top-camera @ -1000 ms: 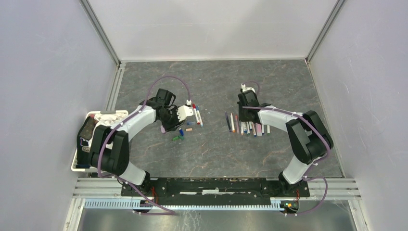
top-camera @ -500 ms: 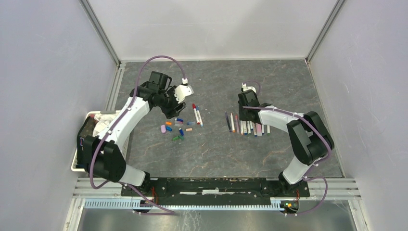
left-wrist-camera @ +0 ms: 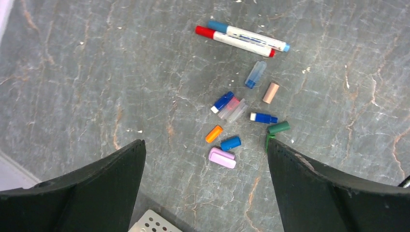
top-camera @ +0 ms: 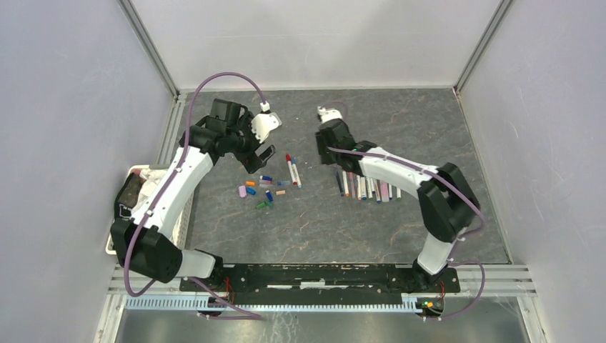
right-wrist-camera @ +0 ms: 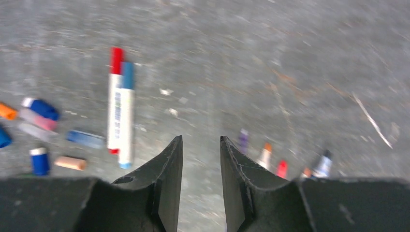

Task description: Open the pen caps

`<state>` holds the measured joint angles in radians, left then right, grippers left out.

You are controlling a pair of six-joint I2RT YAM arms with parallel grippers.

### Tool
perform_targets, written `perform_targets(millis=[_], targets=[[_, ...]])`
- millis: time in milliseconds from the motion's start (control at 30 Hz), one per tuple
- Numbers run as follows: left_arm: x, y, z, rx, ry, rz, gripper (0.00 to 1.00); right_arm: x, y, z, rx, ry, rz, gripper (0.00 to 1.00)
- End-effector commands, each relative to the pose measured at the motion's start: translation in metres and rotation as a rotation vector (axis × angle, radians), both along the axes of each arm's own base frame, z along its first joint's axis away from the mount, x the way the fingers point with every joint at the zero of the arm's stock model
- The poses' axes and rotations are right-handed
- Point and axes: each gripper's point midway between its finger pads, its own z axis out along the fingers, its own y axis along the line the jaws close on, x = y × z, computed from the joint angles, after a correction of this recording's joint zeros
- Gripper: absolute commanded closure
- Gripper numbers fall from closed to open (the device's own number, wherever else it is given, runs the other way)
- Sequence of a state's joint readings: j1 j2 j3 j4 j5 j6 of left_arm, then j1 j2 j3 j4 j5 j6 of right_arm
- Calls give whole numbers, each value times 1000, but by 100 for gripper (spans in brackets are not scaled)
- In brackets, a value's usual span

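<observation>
Two capped pens (top-camera: 293, 169), one with a red cap and one with a blue cap, lie side by side mid-table; they also show in the left wrist view (left-wrist-camera: 240, 37) and the right wrist view (right-wrist-camera: 120, 106). Several loose pen caps (top-camera: 263, 191) lie scattered just left of them, among them a pink cap (left-wrist-camera: 222, 158), an orange cap (left-wrist-camera: 213, 134) and a green cap (left-wrist-camera: 278, 128). A row of uncapped pens (top-camera: 368, 187) lies to the right. My left gripper (top-camera: 259, 158) hangs wide open and empty above the caps (left-wrist-camera: 205, 142). My right gripper (top-camera: 331, 161) is slightly open and empty (right-wrist-camera: 201, 138), between the capped pens and the row.
A white perforated basket (top-camera: 121, 214) holding dark items stands at the table's left edge; its corner shows in the left wrist view (left-wrist-camera: 152, 222). Grey walls with metal rails (top-camera: 171, 93) close in the left, back and right sides.
My left gripper rose from the loose caps and pulled back to the left, open. My right gripper swung left from the row of pens towards the two capped pens.
</observation>
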<state>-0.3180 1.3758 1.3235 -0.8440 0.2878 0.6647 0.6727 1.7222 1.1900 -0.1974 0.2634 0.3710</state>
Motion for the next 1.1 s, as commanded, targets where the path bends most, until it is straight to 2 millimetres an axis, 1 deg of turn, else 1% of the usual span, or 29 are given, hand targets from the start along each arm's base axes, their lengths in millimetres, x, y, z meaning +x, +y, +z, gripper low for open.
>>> perform_targets(millis=[0, 67, 167, 267, 400, 533, 667, 767, 900, 933, 1000, 1067], targets=[[13, 9, 23, -26, -72, 120, 0, -1, 58, -11, -12, 29, 144, 62], [18, 15, 28, -31, -104, 158, 0, -1, 79, -18, -17, 44, 183, 62], [19, 19, 35, -47, -139, 166, 0, -1, 97, -39, -49, 83, 215, 63], [14, 17, 36, -47, -117, 139, 0, -1, 105, -53, -59, 98, 223, 65], [6, 15, 27, -40, -66, 107, 0, 0, 109, -64, -63, 111, 223, 66], [2, 14, 21, -36, -46, 97, 0, 1, 106, -75, -87, 127, 217, 67], [-2, 14, 20, -35, -36, 86, 0, 0, 101, -85, -113, 138, 205, 69], [-2, 14, 21, -34, -39, 82, 0, -1, 95, -89, -142, 139, 196, 70], [-4, 12, 19, -40, -24, 70, 0, -2, 79, -92, -201, 134, 172, 73], [-6, 10, 16, -44, -10, 59, 0, -3, 76, -92, -211, 131, 171, 75], [-14, 5, 11, -49, 22, 6, 0, -4, 69, -91, -218, 130, 165, 83], [-21, 2, 4, -51, 42, -40, 0, -5, 64, -83, -196, 128, 166, 94]])
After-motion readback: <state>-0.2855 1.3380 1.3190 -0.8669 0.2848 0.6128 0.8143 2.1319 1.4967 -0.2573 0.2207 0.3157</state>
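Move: The blue-capped pen lies about 10 cm to the right hand's left and 1 cm back, some 9 cm below. The red-capped pen lies right beside it, about 1 cm farther left; a loose clear-blue cap is some 4 cm to the left of the blue-capped pen and 4 cm nearer the base, and the dark open pen at the row's end is 13 cm to its right and 4 cm nearer. From the left hand, the blue-capped pen is about 5 cm ahead, 10 cm right and 19 below. The right hand sweeps left about 10 cm towards the blue-capped pen, nearly level at first, then drops some 8.5 cm onto it, turning about 10 degrees counter-clockwise as its fingers tip a little further down. Once low it eases barely half a centimetre back to the right while the part-open fingers close, one of them between the red- and blue-capped pens, and pinch the blue-capped pen's white barrel from its two sides, below the cap. ##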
